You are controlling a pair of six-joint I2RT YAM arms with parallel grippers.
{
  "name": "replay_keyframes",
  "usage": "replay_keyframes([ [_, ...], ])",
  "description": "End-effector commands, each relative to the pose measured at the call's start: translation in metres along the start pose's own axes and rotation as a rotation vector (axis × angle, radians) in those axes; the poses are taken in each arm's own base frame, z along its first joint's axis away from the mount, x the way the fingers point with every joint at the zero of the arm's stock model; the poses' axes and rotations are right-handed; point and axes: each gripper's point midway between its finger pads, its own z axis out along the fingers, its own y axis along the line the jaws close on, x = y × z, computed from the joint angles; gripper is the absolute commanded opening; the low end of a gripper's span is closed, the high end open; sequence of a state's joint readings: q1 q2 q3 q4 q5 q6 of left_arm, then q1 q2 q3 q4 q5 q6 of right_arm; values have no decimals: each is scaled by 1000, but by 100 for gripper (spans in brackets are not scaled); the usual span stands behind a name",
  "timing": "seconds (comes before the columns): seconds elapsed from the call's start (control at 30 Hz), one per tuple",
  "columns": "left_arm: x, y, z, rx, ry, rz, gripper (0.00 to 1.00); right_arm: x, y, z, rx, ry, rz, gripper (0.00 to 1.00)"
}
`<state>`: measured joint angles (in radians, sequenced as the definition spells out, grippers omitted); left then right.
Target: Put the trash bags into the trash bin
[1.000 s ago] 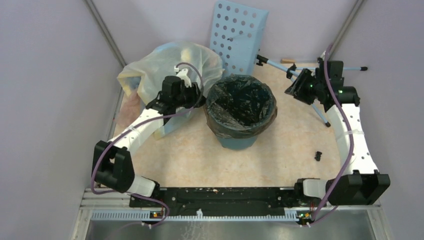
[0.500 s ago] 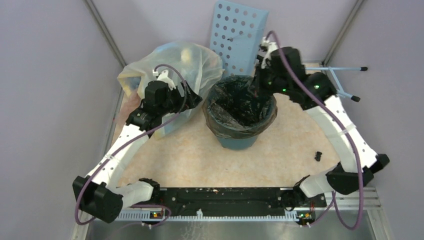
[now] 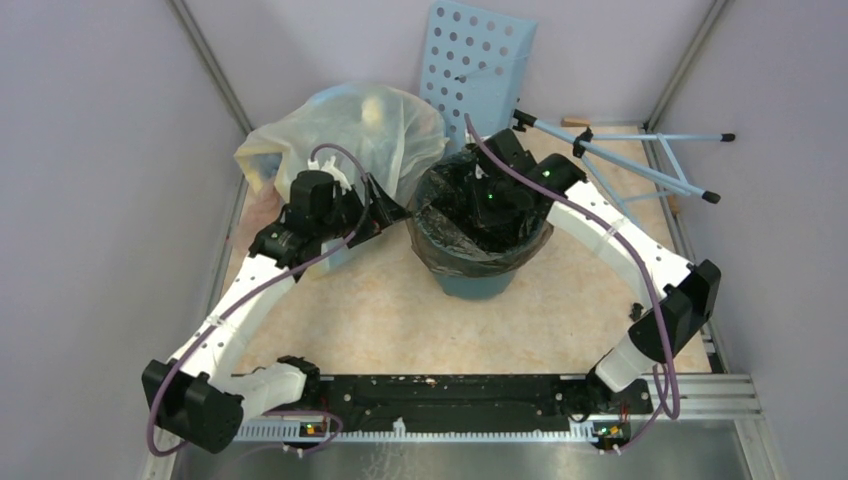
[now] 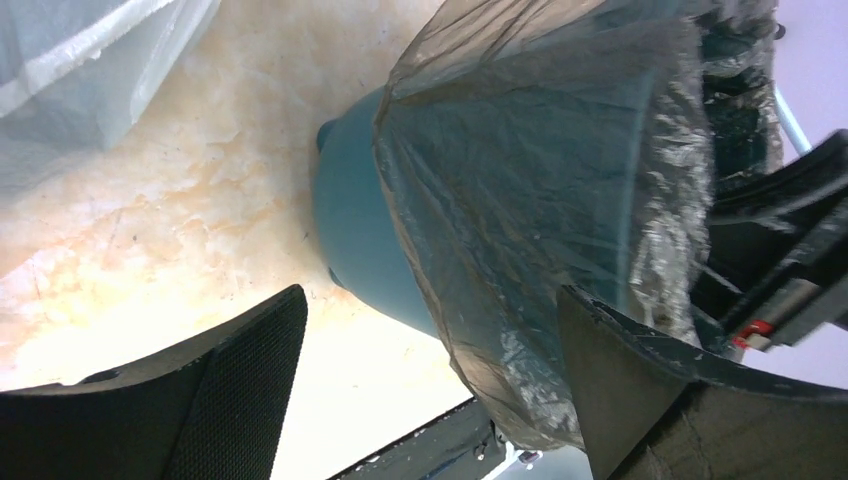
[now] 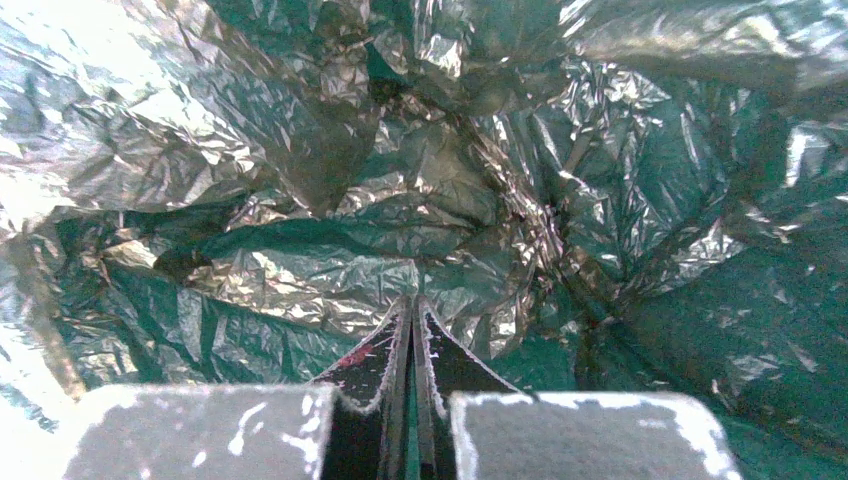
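Note:
The teal trash bin [image 3: 478,277] stands mid-floor, lined by the dark crinkly trash bag [image 3: 447,250], whose hem is folded over the rim. My right gripper [image 3: 482,197] reaches down into the bin's mouth. In the right wrist view it [image 5: 412,305] is shut, tips together, with nothing seen between them and crumpled bag film [image 5: 330,150] all around. My left gripper [image 3: 388,211] is open just left of the rim. In the left wrist view its fingers [image 4: 240,380] stand wide apart before the bin wall [image 4: 350,220] and the draped bag [image 4: 520,180], gripping nothing.
A large pale yellowish stuffed bag [image 3: 350,125] sits behind my left arm at the back left. A light blue perforated panel [image 3: 480,70] leans on the back wall. A light blue folding stand [image 3: 640,150] lies at the back right. Walls close in on both sides.
My right arm swung from the back right to the bin, shut its gripper and dipped into the bag's mouth. My left gripper opened wide and shifted beside the bin's left rim.

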<state>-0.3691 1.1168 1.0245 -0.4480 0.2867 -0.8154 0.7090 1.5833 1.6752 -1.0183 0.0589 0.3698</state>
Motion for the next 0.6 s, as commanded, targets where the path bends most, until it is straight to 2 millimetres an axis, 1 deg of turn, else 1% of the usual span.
replay_keyframes([
  [0.0, -16, -24, -24, 36, -48, 69, 93, -4, 11, 10, -26, -34, -14, 0],
  [0.03, -12, -24, -21, 45, -25, 60, 86, -1, 12, 14, -27, -25, -12, 0],
  [0.07, -6, -24, -18, 57, 1, 45, 72, 2, 12, 17, -26, -16, -14, 0],
  [0.1, -1, -26, -16, 80, 29, 31, 62, 4, 12, 20, -20, -9, -17, 0],
  [0.17, 7, -28, -10, 108, 63, -6, 48, 7, 14, 24, -10, -2, -27, 0],
  [0.2, 10, -26, -7, 112, 70, -20, 44, 9, 18, 26, -16, 2, -32, 0],
  [0.27, 17, -18, 3, 116, 71, -41, 37, 10, 30, 29, -44, 5, -37, 0],
  [0.33, 22, -13, 13, 140, 74, -52, 26, 10, 48, 29, -89, 2, -54, 0],
  [0.37, 24, -12, 18, 163, 74, -56, 22, 9, 59, 29, -113, -1, -68, 0],
  [0.43, 25, -14, 27, 199, 79, -59, 17, 12, 73, 29, -135, 12, -100, 0],
  [0.5, 23, -11, 37, 199, 79, -56, 16, 16, 72, 32, -118, 39, -115, 0],
  [0.57, 21, -12, 42, 205, 76, -31, 15, 19, 63, 34, -74, 45, -117, 0],
])
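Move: The left side of the black trash bag lining the bin is what both hands go for. Its hanging edge lies about 4 cm to the left hand's right and 5 cm lower; its inner wall is some 10 cm to the left of the right hand, which is already down inside the bag. The bin's middle is roughly 14 cm right of the left hand and 11 cm below it. The clear sack stands about 12 cm ahead of the left hand and 8 cm to its left. The black bag's left wall is approached from both sides. The right hand, kept shut inside it, sweeps left about 6 cm while sinking and drawing back slightly, its tips coming up against the inner film; the left hand rises briefly, then drops to the outer edge, ending about 5 cm lower and a little to the right, its wide-open fingers closing almost shut. ##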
